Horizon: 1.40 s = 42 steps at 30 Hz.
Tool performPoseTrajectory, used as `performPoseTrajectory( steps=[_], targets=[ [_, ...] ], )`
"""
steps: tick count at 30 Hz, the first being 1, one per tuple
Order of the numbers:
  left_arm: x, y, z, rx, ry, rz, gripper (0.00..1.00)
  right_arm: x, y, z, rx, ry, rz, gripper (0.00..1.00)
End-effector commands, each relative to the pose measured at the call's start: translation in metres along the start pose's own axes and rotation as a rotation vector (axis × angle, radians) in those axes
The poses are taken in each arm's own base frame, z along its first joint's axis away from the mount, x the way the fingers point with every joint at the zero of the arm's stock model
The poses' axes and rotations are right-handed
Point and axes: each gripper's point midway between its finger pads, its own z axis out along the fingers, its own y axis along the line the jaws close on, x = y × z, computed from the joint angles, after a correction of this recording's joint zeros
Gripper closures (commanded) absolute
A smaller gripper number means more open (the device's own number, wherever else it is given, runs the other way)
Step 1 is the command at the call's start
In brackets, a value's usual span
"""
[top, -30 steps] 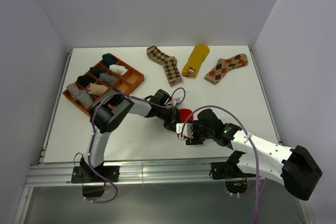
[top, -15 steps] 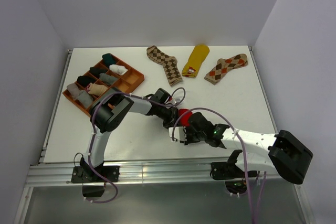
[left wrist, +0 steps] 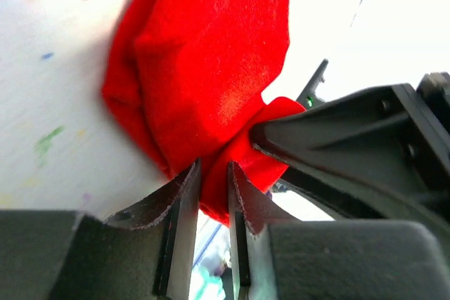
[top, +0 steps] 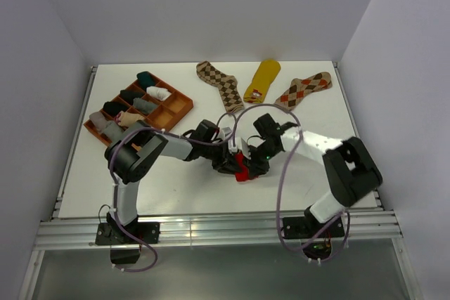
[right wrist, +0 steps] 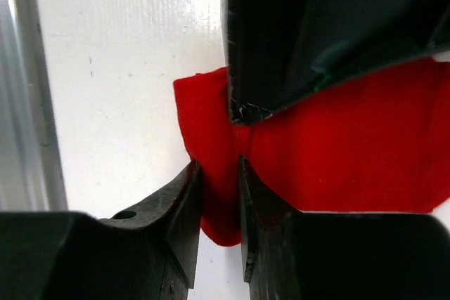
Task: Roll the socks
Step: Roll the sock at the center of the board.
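The red sock [top: 242, 171] lies bunched on the white table near its middle, between my two grippers. My left gripper [top: 227, 163] reaches it from the left, my right gripper [top: 253, 159] from the right. In the left wrist view the left gripper [left wrist: 214, 186] stands narrow, with a fold of the red sock [left wrist: 204, 68] between its fingers. The right wrist view shows the right gripper [right wrist: 219, 191] pinching the sock's [right wrist: 351, 152] edge. A brown argyle sock [top: 221, 86], a mustard yellow sock [top: 262, 80] and a second argyle sock [top: 302, 91] lie flat at the back.
An orange compartment tray [top: 181, 107] at the back left holds several rolled socks. The right arm's cable [top: 283, 173] loops over the table's near right part. White walls close in the table on three sides.
The right arm refolded and its wrist turned, with the hand staying near the table's middle, and its gripper closed onto the red sock. The left gripper stayed at the sock and shifted slightly.
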Motion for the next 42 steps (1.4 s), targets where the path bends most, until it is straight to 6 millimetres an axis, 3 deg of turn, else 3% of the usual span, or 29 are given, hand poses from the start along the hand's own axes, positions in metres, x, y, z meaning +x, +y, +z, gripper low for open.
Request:
performPoseTrajectory(
  steps=[1, 6, 10, 16, 21, 28, 38, 42],
  targets=[
    [-0.016, 0.019, -0.006, -0.082, -0.15, 0.005, 0.73, 0.014, 0.029, -0.008, -0.249, 0.019, 0.155, 0.75],
    [-0.033, 0.003, -0.018, -0.063, -0.282, 0.068, 0.72, 0.015, 0.02, -0.006, -0.424, 0.031, 0.289, 0.76],
    [-0.038, 0.002, -0.029, -0.062, -0.371, 0.111, 0.7, 0.02, 0.013, -0.004, -0.485, 0.047, 0.394, 0.75],
    [-0.053, -0.014, -0.044, -0.109, -0.547, 0.33, 0.63, 0.02, 0.002, -0.003, -0.557, 0.072, 0.51, 0.75],
    [-0.043, -0.043, -0.04, -0.093, -0.616, 0.579, 0.54, 0.026, -0.005, 0.003, -0.562, 0.099, 0.547, 0.74],
    [-0.024, -0.069, -0.016, -0.033, -0.527, 0.766, 0.52, 0.029, -0.011, 0.005, -0.564, 0.114, 0.613, 0.73],
    [0.002, -0.051, 0.015, -0.013, -0.34, 0.82, 0.52, 0.031, -0.014, 0.006, -0.563, 0.123, 0.646, 0.73],
    [0.006, -0.044, 0.017, -0.028, -0.32, 0.813, 0.53, 0.032, -0.017, 0.007, -0.547, 0.127, 0.648, 0.73]
  ],
)
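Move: The left hand's fingers are around the near, rolled end of the red sock, whose middle lies about 3 cm ahead, 3 cm right and 1 cm below. From the right hand, which grips that end, it is 3 cm ahead, 2 cm left and 1 cm below. The brown checkered sock lies some 29 cm ahead of the right hand and 10 cm left; the yellow sock is 31 cm ahead and 4 cm right. Right hand keeps pinching, rolling the red sock's end forward 50 degrees; left loops forward 4 cm, opening, returning rightward. ##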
